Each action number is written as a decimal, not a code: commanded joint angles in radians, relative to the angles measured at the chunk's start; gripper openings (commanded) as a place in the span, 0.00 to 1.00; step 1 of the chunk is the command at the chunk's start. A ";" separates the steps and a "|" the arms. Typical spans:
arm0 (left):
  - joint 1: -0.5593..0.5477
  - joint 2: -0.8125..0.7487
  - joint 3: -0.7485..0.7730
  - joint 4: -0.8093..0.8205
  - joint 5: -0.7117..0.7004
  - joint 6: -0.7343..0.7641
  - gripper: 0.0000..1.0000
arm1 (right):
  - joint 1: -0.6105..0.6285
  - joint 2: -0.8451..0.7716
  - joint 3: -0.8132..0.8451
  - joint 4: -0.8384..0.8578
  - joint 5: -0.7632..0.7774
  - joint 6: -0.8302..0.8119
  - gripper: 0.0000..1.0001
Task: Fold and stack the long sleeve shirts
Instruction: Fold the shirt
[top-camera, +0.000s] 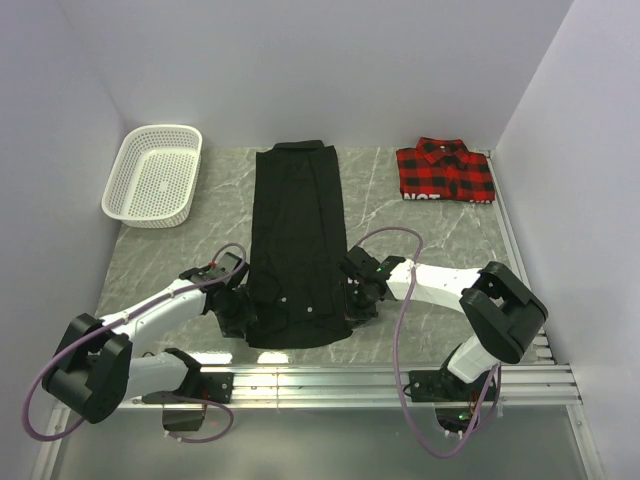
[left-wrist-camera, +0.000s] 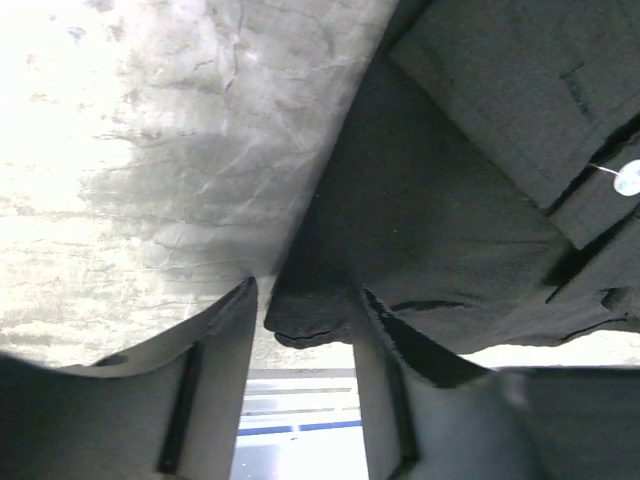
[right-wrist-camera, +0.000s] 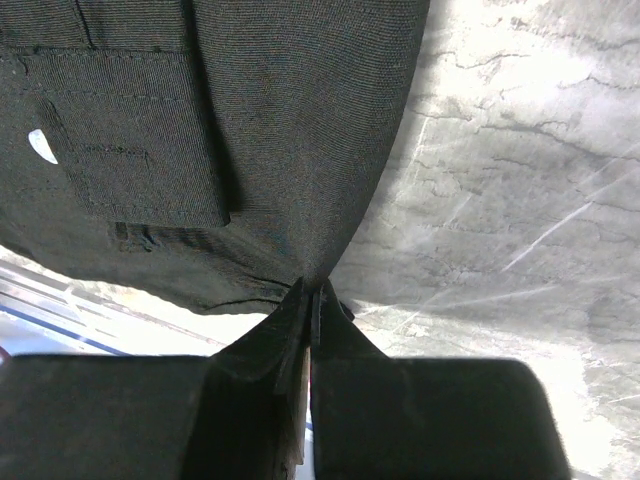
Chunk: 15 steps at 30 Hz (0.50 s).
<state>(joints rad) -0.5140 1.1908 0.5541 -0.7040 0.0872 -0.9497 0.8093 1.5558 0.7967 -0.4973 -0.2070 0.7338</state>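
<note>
The black long sleeve shirt (top-camera: 298, 235) lies folded into a long narrow strip down the middle of the table, collar at the far end. The red-and-black plaid shirt (top-camera: 445, 170) sits folded at the back right. My left gripper (top-camera: 238, 305) is at the strip's near left corner. In the left wrist view its jaws (left-wrist-camera: 305, 312) are open, and the black hem (left-wrist-camera: 310, 318) lies between them, not pinched. My right gripper (top-camera: 358, 293) is at the near right edge. In the right wrist view it (right-wrist-camera: 316, 298) is shut on the shirt's edge (right-wrist-camera: 250, 150).
A white mesh basket (top-camera: 155, 175) stands at the back left. Grey marble tabletop (top-camera: 420, 230) shows on both sides of the strip. An aluminium rail (top-camera: 400, 380) runs along the near edge, just on the near side of both grippers. White walls close in the table.
</note>
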 joint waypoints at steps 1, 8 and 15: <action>-0.014 0.003 0.007 -0.009 -0.012 -0.024 0.47 | 0.007 0.007 0.010 0.000 0.008 -0.011 0.00; -0.027 0.055 -0.002 0.021 0.016 -0.023 0.33 | 0.007 -0.002 0.004 0.009 0.004 -0.017 0.00; -0.029 0.030 0.009 0.014 0.037 -0.012 0.00 | 0.007 -0.028 0.004 0.011 0.015 -0.019 0.00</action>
<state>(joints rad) -0.5285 1.2247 0.5621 -0.7235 0.0834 -0.9546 0.8093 1.5558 0.7967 -0.4950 -0.2081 0.7219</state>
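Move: The black shirt's near-left corner lies between the left hand's open fingertips, about 1 cm back and 1 cm below the hand point, straight in line sideways. On the shirt, the left button stands some 5 cm ahead and 8 cm to the right of that hand, the right button about 3 cm ahead and 14 cm right. The right hand already has the near-right corner at its fingertips; from it the right button is roughly 3 cm ahead and 9 cm left. The left fingers close from half open to shut and pinch the black shirt's near-left corner, the hand meanwhile easing back towards the near hem and down by only about half a centimetre each, fingers still pointing down. The right hand stays put and keeps its shut grip on the near-right corner. ##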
